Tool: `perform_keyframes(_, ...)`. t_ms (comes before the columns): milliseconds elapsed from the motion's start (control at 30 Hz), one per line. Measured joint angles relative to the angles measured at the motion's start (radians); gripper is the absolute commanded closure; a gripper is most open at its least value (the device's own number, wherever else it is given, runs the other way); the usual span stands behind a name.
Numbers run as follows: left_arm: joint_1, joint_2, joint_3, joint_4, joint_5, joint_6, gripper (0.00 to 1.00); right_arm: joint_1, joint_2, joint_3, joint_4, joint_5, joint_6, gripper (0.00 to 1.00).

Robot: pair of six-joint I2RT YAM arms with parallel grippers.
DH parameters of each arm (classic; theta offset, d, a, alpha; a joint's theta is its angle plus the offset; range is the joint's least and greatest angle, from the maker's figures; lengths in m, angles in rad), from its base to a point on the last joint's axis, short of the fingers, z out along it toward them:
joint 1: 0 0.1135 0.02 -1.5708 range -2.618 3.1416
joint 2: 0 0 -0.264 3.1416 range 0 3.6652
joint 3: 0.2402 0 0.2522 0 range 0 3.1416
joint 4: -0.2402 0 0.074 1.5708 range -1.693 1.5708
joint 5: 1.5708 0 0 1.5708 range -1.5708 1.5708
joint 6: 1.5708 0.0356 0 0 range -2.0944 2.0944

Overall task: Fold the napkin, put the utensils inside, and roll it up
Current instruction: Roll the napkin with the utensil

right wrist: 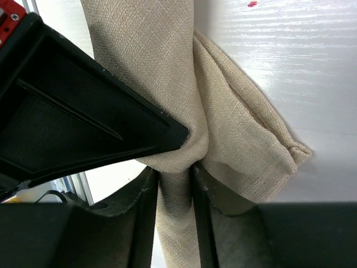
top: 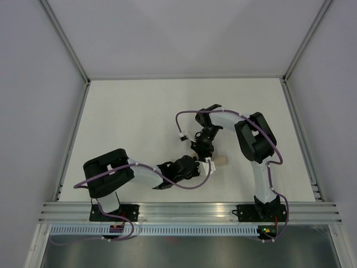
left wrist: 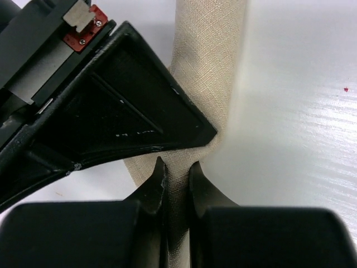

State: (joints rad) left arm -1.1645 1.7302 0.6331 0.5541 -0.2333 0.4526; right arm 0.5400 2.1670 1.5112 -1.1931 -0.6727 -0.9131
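The napkin (top: pixel 220 162) is a rolled beige tube lying on the white table just in front of the arms; only its right end shows from above. My left gripper (top: pixel 195 166) comes in from the left. In the left wrist view the left gripper (left wrist: pixel 177 167) is shut on the napkin (left wrist: pixel 206 67), which fills the narrow gap between the jaws. My right gripper (top: pixel 202 152) reaches down from behind. The right wrist view shows the right gripper (right wrist: pixel 175 174) letting go of the napkin (right wrist: pixel 234 123) close beside the other gripper's black finger (right wrist: pixel 72 123). The utensils are hidden.
White table (top: pixel 139 123) enclosed by pale walls, with an aluminium rail (top: pixel 184 211) along the near edge. The two grippers stand almost touching. A small red speck (left wrist: pixel 346 89) marks the table surface.
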Motion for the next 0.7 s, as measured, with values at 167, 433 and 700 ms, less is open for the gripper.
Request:
perform_keyframes(167, 0.047, -0.005, 0.018, -0.02, 0.086, -0.053, 0.98, -0.009, -0.02, -0.003, 0.003, 0.01, 0.011, 0.49)
perform_keyframes(433, 0.099, -0.005, 0.037, -0.031, 0.185, -0.113, 0.98, -0.107, -0.038, 0.046, 0.009, 0.011, 0.021, 0.19)
perform_keyframes(700, 0.134, 0.003, 0.067, -0.066, 0.295, -0.158, 0.98, -0.316, -0.166, 0.055, 0.119, -0.005, 0.076, 0.2)
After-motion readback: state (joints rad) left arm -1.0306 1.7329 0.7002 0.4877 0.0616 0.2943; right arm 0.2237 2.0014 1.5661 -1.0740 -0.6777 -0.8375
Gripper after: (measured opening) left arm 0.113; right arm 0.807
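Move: My right fingers are still around the napkin roll just beside my left ones; its middle lies about 2 cm to their left, level fore-and-aft and in height. The roll's right end is roughly 9 cm to their right and 1 cm farther out, and the loose napkin corner sticks out some 4 cm ahead and 1 cm left. From my left hand, the roll's middle is about 1 cm right, neither ahead nor back. I open my right fingers and let go of the napkin roll, easing off at first and then pulling away fast, about 11 cm forward, 7 cm right and 6 cm up, turning some 20 degrees clockwise. My left hand keeps its pinch on the roll, drifts barely a centimetre or so to the right and rolls about 15 degrees, its forward side dipping. ##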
